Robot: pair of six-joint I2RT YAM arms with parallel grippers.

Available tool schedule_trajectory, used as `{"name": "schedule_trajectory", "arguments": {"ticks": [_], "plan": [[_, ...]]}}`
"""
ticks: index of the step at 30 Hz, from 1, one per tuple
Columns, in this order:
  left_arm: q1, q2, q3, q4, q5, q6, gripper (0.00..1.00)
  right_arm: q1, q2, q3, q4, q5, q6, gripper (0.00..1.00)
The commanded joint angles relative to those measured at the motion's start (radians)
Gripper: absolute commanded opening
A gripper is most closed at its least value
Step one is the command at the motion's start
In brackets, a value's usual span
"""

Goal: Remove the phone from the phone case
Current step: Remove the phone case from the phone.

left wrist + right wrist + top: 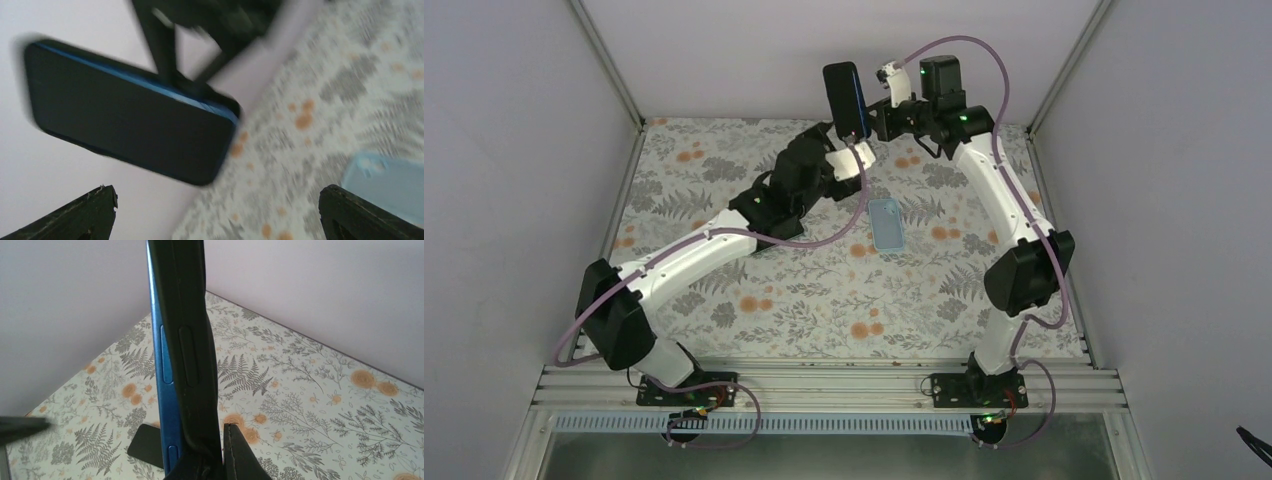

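The phone (844, 98), dark with a blue side edge, is held upright in the air near the back wall. My right gripper (871, 125) is shut on its lower end. In the right wrist view the phone (167, 365) stands edge-on, pinched at my right gripper (222, 442). The pale-blue phone case (886, 222) lies flat on the table by itself, apart from the phone. My left gripper (854, 155) hangs just below the phone, open and holding nothing. Seen from the left wrist, the phone (130, 115) floats ahead of my left gripper (220, 215), and the phone case (385, 182) lies at the right.
A floral-patterned mat (804, 300) covers the table. Pale walls enclose it on the left, back and right. Both arms reach toward the back middle, and a metal rail (824, 385) runs along the near edge.
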Motion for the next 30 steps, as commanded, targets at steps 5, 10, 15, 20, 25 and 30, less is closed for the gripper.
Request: {"name": "schedule_trajectory", "arguments": {"ticks": [5,10,15,20,25,30], "plan": [[0.011,0.102,0.123,0.16,0.001,-0.085,1.0,-0.006,0.005,0.05,0.12,0.035,0.08,0.03],[0.038,0.136,0.139,0.169,0.015,-0.112,1.0,-0.006,-0.011,0.046,0.126,0.017,0.101,0.03],[0.085,0.154,0.18,0.145,0.026,-0.167,1.0,-0.007,-0.038,0.03,0.127,0.002,0.1,0.03],[0.089,0.145,0.188,0.15,0.019,-0.165,1.0,-0.006,-0.049,0.012,0.127,-0.026,0.091,0.03],[0.089,0.166,0.197,0.15,0.006,-0.159,1.0,-0.007,-0.05,0.01,0.127,-0.058,0.093,0.03],[0.089,0.174,0.209,0.157,-0.005,-0.165,1.0,-0.007,-0.05,0.017,0.121,-0.062,0.091,0.04]]}}
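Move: The phone, still in its dark case and held up by the right gripper, has its middle about 7 cm ahead of the left gripper, 3 cm to its right and 7 cm above. From the right gripper, pinching the case's near-side lower edge, it lies about 4 cm left and 4 cm up, level in reach. On the table some 31 cm below the left gripper, the empty blue case lies 3 cm ahead and 11 cm right, the other phone 3 cm ahead and 16 cm left. Bring the wide-open left gripper forward about 6.5 cm to the lower part of the held phone, first rising some 5 cm, dipping back, then climbing again to finish about 3.5 cm higher. Roll its left side down some 15 degrees, so the open fingers straddle the bottom corner, the lower finger coming right up to it. Keep the right gripper's pinch on the case, practically in place. ##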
